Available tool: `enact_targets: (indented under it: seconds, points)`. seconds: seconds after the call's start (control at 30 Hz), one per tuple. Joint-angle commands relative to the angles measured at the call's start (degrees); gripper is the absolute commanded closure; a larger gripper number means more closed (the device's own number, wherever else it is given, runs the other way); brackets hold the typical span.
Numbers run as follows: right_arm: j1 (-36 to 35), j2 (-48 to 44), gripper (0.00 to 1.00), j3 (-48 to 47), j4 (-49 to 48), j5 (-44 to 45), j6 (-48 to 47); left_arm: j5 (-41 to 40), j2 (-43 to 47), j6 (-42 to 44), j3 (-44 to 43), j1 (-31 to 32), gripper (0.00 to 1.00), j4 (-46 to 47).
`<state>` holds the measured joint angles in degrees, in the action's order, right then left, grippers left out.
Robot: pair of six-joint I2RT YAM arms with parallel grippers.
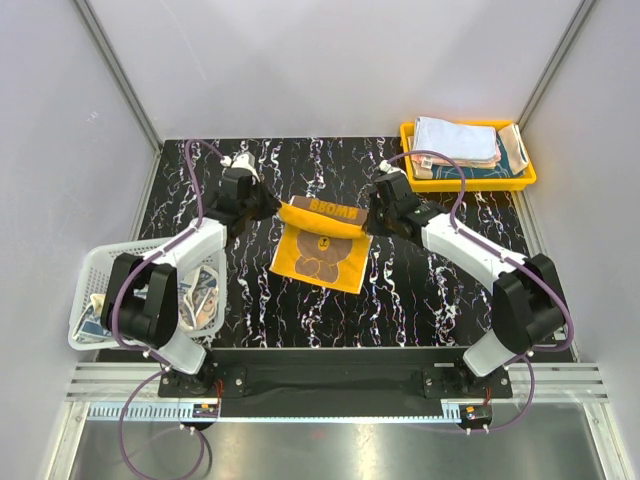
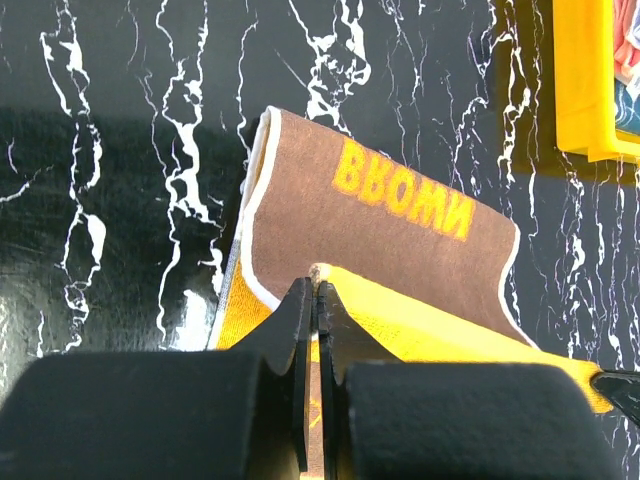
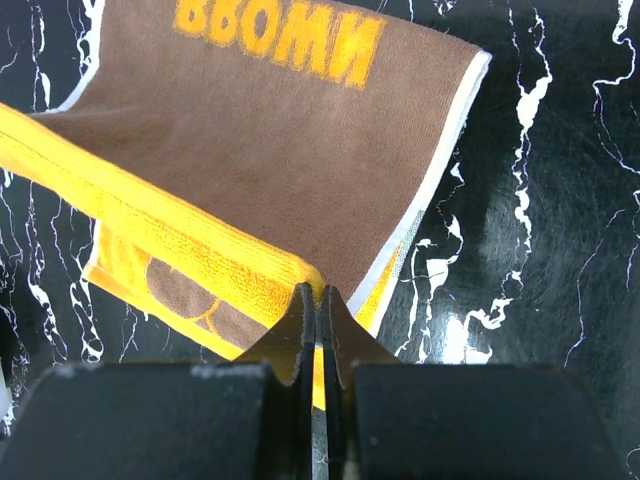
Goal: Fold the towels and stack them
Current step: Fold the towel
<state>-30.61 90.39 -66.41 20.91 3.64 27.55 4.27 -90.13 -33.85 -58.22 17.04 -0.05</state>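
Observation:
A yellow towel point(image 1: 320, 250) with a brown bear face lies at the middle of the black marbled table. Its far edge is lifted and curled over, showing a brown underside with yellow lettering point(image 2: 400, 195). My left gripper point(image 1: 272, 208) is shut on that edge's left corner, and the wrist view shows my left gripper point(image 2: 317, 290) pinching the yellow hem. My right gripper point(image 1: 372, 222) is shut on the right corner; the right wrist view shows my right gripper point(image 3: 317, 295) clamped on the towel point(image 3: 300, 150). Several folded towels point(image 1: 455, 140) are stacked in the tray.
The yellow plastic tray point(image 1: 470, 184) stands at the back right, and its edge point(image 2: 585, 80) shows in the left wrist view. A white mesh basket point(image 1: 95, 275) with more towels point(image 1: 205, 295) sits at the table's left edge. Grey walls enclose the table.

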Motion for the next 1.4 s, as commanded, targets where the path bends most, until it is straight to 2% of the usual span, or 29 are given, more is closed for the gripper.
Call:
enact_targets:
  seconds: [0.0, 0.27, 0.63, 1.07, 1.37]
  points:
    - [-0.9, -3.0, 1.0, 0.1, -0.3, 1.5, 0.8, -0.9, 3.6, -0.3, 0.6, 0.1, 1.0, 3.5]
    - [-1.7, -3.5, 1.0, 1.8, -0.7, 1.5, 1.4, -0.8, 5.2, -0.5, 2.8, 0.4, 1.0, 3.5]
    - [-4.0, -2.2, 1.0, 5.7, -2.9, 1.5, 3.0, -0.3, 6.5, -1.2, 10.5, 0.8, 1.0, 6.6]
    - [-4.5, -4.3, 1.0, 6.2, -1.5, 2.0, 2.9, -0.3, 9.9, 0.1, 10.8, 0.9, 1.0, 4.1]
    - [-4.8, -3.2, 1.0, 12.0, -6.3, -0.9, 4.9, 0.6, 9.0, -0.7, 16.3, 1.4, 1.0, 6.6]
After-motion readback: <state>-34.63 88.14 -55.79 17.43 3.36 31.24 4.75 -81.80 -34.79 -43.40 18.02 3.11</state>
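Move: The left hand holds the yellow towel's far-left corner; the near-left corner, where that one is being folded to, lies roughly 10 cm back, 3 cm left and 12 cm below. The far fold's middle is some 9 cm ahead of this hand and 10 cm right, and the white basket about 19 cm back, 28 cm left. From the right hand, the near-right corner lies about 10 cm back, 2 cm left, 12 cm down; the yellow tray is 29 cm ahead, 23 cm right. Both hands keep their pinch on the towel's lifted edge and draw it back and down over the lower half towards the near edge, left about 6 cm back and 4 cm down, right about 5 cm each way. Midway both stop drawing back: the left lifts some 3 cm before sinking again, the right holds still. Each wrist tips down slightly. ##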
